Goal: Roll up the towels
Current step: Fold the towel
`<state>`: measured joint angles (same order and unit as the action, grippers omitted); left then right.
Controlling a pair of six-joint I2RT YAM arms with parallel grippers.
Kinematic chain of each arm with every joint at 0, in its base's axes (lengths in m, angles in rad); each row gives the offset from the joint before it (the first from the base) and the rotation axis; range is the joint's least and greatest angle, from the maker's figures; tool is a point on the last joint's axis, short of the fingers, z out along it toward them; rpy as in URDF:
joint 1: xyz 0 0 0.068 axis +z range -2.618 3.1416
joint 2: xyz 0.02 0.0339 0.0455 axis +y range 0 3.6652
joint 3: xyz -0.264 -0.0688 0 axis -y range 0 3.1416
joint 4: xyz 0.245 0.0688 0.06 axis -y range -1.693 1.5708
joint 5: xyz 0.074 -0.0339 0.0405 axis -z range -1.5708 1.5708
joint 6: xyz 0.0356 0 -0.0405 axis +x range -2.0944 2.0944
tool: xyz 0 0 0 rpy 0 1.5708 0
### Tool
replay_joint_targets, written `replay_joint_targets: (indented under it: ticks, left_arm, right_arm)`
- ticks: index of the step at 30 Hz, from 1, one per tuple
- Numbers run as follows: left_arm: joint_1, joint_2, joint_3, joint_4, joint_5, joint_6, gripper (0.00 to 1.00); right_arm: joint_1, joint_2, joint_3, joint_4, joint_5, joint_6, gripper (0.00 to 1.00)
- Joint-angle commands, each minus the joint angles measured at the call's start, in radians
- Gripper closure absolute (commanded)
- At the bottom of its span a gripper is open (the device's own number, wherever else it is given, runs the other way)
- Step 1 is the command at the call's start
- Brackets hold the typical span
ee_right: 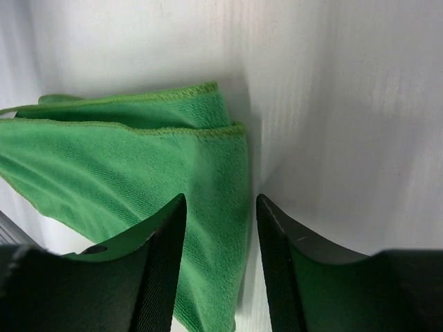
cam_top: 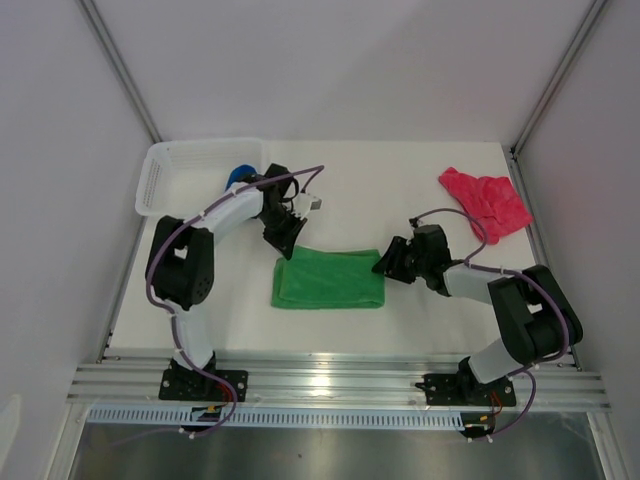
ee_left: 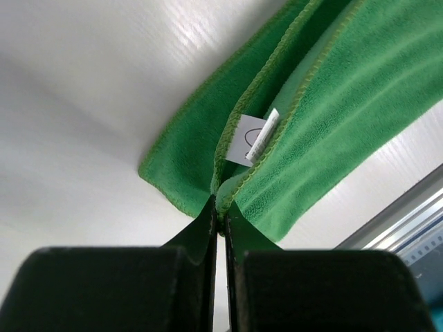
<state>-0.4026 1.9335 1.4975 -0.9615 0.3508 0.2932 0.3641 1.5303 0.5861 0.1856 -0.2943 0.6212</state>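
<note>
The green towel [cam_top: 330,282] lies folded into a flat band mid-table. My left gripper [cam_top: 285,250] sits at its far left corner. In the left wrist view the left gripper [ee_left: 220,211] is shut on the hemmed edge of the green towel [ee_left: 332,104], near a white label [ee_left: 256,138]. My right gripper [cam_top: 385,265] is at the towel's right end. In the right wrist view the right gripper [ee_right: 220,200] is open, with the green towel [ee_right: 124,166] edge lying under the gap. The pink-red towel [cam_top: 487,200] lies crumpled at the far right. The blue towel [cam_top: 240,177] sits in the basket.
A white mesh basket [cam_top: 160,175] stands at the far left corner, just behind the left arm. White walls close in the table on three sides. An aluminium rail [cam_top: 340,380] runs along the near edge.
</note>
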Motion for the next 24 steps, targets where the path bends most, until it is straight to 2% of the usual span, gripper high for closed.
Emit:
replay_joint_targets:
  ticks: [1, 6, 9, 11, 12, 15, 21, 24]
  left_arm:
    - [0.008, -0.093, 0.014, -0.080, -0.045, 0.012, 0.95]
    - [0.038, -0.065, -0.062, -0.066, -0.052, 0.024, 0.95]
    - [0.045, -0.035, -0.080, -0.014, -0.091, 0.024, 0.91]
    - [0.053, -0.004, -0.088, -0.003, -0.114, 0.029, 0.80]
    - [0.054, 0.001, -0.089, 0.004, -0.122, 0.027, 0.65]
    - [0.054, -0.022, -0.099, 0.026, -0.159, 0.026, 0.54]
    - [0.054, -0.161, -0.074, 0.035, -0.263, 0.024, 0.43]
    - [0.062, -0.183, -0.101, 0.020, -0.286, 0.027, 0.43]
  right_arm:
    - [-0.002, 0.027, 0.018, 0.052, -0.005, 0.009, 0.51]
    - [-0.002, 0.060, 0.031, 0.061, -0.019, 0.008, 0.51]
    - [-0.001, 0.070, 0.031, 0.058, -0.031, 0.003, 0.51]
    - [0.001, 0.041, 0.031, 0.043, -0.013, -0.005, 0.51]
    - [0.004, 0.025, 0.032, 0.023, -0.005, -0.009, 0.51]
    - [0.004, -0.035, 0.044, -0.036, 0.023, -0.035, 0.51]
    - [0.019, -0.134, 0.096, -0.173, 0.104, -0.119, 0.51]
    - [0.036, -0.191, 0.097, -0.254, 0.170, -0.150, 0.51]
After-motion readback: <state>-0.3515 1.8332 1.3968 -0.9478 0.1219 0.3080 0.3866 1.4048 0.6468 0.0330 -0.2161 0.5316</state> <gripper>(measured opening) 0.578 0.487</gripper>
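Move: The green towel lies folded flat, its middle about 6 cm back and 10 cm to the right of the left hand and some 3 cm below; its raised far-left corner is already shut in that hand's fingers. The blue towel in the basket is roughly 21 cm ahead and 14 cm left of the left hand. For the right hand, open at the towel's right edge, that middle is about 3 cm back and 12 cm left; the red towel lies about 17 cm ahead, 30 cm right of it. The green towel's pinched upper corner is drawn left by the left hand, up slightly and then down towards the table; there the fingers open and let go of it, and the hand carries on left and lifts, about 6 cm left in all, rolling some 10 degrees. The right hand, open throughout, barely shifts, then rises about 3 cm off the right edge. ##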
